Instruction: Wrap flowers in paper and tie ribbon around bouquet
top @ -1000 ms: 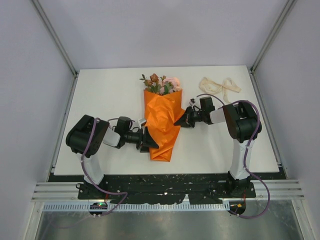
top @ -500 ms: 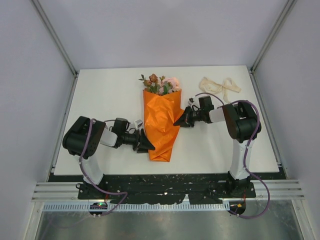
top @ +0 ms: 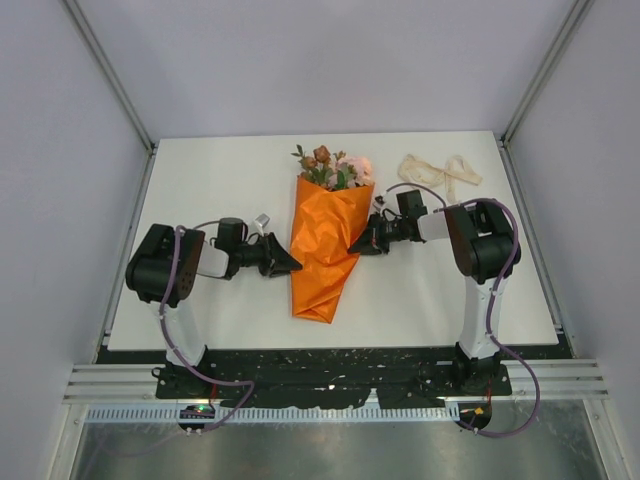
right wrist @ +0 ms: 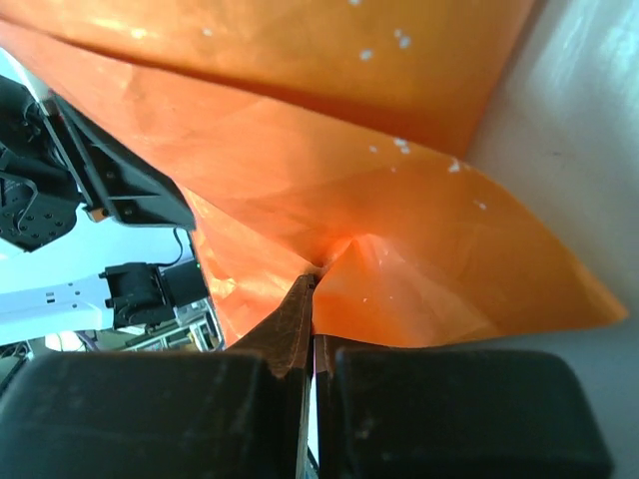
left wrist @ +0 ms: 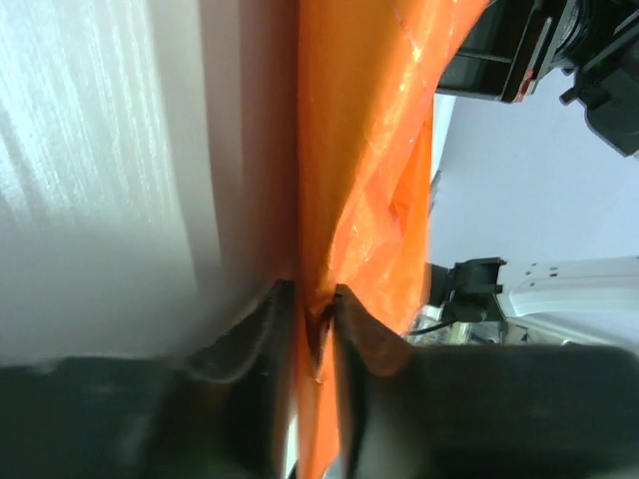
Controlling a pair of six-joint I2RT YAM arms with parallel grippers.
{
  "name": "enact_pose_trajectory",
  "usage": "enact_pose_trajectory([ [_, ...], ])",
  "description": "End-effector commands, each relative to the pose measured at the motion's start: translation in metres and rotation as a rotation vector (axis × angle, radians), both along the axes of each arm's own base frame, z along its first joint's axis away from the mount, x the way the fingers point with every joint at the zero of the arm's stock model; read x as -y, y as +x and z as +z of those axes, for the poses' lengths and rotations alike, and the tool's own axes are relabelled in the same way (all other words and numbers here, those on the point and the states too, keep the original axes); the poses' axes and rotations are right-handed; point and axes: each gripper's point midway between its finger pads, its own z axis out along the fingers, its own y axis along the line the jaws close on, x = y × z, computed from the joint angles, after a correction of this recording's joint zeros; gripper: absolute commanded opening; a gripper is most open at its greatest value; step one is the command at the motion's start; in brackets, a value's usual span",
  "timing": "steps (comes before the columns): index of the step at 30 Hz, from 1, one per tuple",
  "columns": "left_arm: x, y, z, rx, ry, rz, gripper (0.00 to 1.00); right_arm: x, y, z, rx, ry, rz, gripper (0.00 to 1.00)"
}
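The bouquet (top: 328, 245) lies mid-table as an orange paper cone, its point toward the near edge. The flowers (top: 335, 168), pink and rust-brown blooms with green leaves, stick out of its far, wide end. My left gripper (top: 292, 265) is shut on the paper's left edge (left wrist: 321, 299), a fold pinched between the fingers. My right gripper (top: 358, 245) is shut on the paper's right edge (right wrist: 329, 257), the sheet puckering at the fingertips (right wrist: 300, 299). The ribbon (top: 440, 172), a cream-white strip, lies loosely coiled at the far right, apart from both grippers.
The white table (top: 200, 190) ends at a black rail along the near edge (top: 330, 352). Grey walls close in the left, right and far sides. Both arm bases (top: 185, 350) (top: 480, 345) stand at the near edge.
My left gripper has closed on the paper's left edge and moved left and away from me. The bouquet has turned a little, its flower end to the right and its point to the left. The right gripper stayed shut on the paper.
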Motion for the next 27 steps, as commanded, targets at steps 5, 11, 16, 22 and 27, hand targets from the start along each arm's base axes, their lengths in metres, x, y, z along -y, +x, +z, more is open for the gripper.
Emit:
enact_pose_trajectory([
  [5,0.0,0.059,0.021,0.142,0.002,0.079,0.49,0.006,-0.019,-0.02,-0.06,-0.055,0.096,0.05],
  [11,0.007,0.107,0.037,0.185,-0.041,0.128,0.44,0.01,-0.031,-0.024,-0.073,-0.068,0.155,0.05],
  [16,0.006,0.119,0.04,0.201,-0.064,0.185,0.0,0.015,-0.031,-0.028,-0.067,-0.094,0.171,0.05],
  [22,0.004,0.13,0.047,0.22,-0.084,0.2,0.49,0.019,-0.027,-0.029,-0.059,-0.118,0.196,0.05],
  [27,0.009,0.159,0.054,0.235,-0.105,0.226,0.53,0.022,-0.029,-0.031,-0.058,-0.121,0.217,0.05],
])
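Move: My left fingers are shut on the orange paper's left edge; its next spot lies about 10 cm ahead, level sideways and some 2 cm higher. The flower heads are about 23 cm ahead and 9 cm to the right, slightly above; the wrap's folded bottom end lies roughly 12 cm back and 4 cm right, a little below. From my right hand, pinching the right edge, that spot is about 6 cm ahead and 14 cm left, 3 cm up. I release the paper with my left fingers and run forward along its left edge towards the flowers, rising some 3 cm; about 10 cm on I shut them, reopen them, and go slightly farther, about 12 cm in all. Meanwhile my right hand keeps its pinch, drawing back about 2 cm while turning some 10 degrees counter-clockwise. ##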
